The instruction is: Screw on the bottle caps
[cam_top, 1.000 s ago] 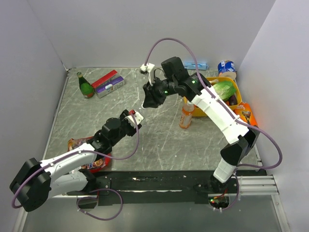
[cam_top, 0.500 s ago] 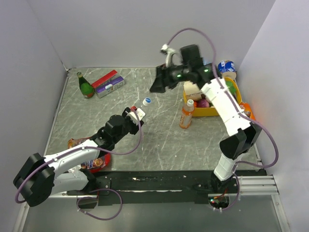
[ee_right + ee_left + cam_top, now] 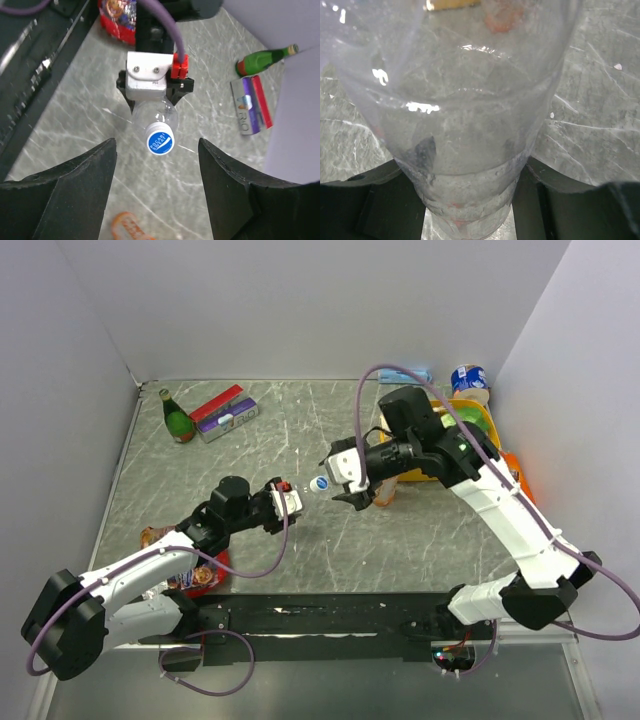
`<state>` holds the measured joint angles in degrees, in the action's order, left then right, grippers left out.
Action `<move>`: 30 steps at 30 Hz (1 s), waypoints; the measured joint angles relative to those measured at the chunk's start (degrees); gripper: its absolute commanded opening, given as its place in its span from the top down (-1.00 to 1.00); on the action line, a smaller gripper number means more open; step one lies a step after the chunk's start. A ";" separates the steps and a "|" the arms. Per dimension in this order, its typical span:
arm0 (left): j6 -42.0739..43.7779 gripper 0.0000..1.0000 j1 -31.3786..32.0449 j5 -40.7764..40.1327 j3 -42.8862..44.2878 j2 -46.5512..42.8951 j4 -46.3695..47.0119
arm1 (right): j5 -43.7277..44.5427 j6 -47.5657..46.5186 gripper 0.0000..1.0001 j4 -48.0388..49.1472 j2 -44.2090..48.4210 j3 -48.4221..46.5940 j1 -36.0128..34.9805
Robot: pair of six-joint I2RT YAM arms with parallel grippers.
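Note:
My left gripper point(image 3: 290, 499) is shut on the body of a clear, empty plastic bottle point(image 3: 470, 115), holding it level above the table. On that bottle's neck is a blue cap point(image 3: 320, 484), which faces my right gripper point(image 3: 335, 480). In the right wrist view the blue cap point(image 3: 160, 141) lies between the wide-open fingers point(image 3: 80, 185) of the right gripper point(image 3: 156, 144), touching neither. The left gripper point(image 3: 470, 205) clamps the bottle's ribbed lower part. The bottle of orange liquid point(image 3: 386, 496) stands mostly hidden behind the right gripper and shows as an orange blur point(image 3: 131, 226). The blue cap has whitish sides.
A dark green glass bottle point(image 3: 177, 416) and red and purple boxes point(image 3: 225, 412) lie at the back left. A yellow bin point(image 3: 488, 425) of vegetables and a blue-white can point(image 3: 468, 378) stand at the back right. A red snack bag point(image 3: 180, 565) lies under my left arm.
The right gripper let go of the capped neck, opened, swung back toward the rear, then came forward in front of the cap. The left arm carried the bottle slightly right.

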<state>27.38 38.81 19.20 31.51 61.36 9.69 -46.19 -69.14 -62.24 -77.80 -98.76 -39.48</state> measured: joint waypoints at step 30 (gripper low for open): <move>0.46 0.98 0.00 2.05 0.00 -0.15 1.11 | 7.37 -4.15 0.88 -2.54 -8.00 -1.25 -4.15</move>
<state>27.83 38.81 21.26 31.51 61.21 10.81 -38.83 -73.30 -64.77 -85.80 -100.01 -43.64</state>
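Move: The blue-topped cap sits on the mouth of the clear bottle held in the left hand. It lies about 6 cm below the right hand, 3 cm to its left and 1 cm ahead; the bottle's body is some 6 cm left, level fore and aft, 13 cm down. The orange-label bottle stands roughly 9 cm ahead and 10 cm right of the right hand, 22 cm lower. From the left hand the cap is about 12 cm up, 6 cm right, 2 cm ahead. Onto the cap of the clear bottle the right hand comes down about 5 cm, easing a couple of centimetres left and slightly forward, its left-pointing fingers tipping some 10 degrees further down. The open fingers narrow on the way and pinch the cap by its sides, then rise a touch with it; the left hand keeps its grip on the bottle, nearly still. ##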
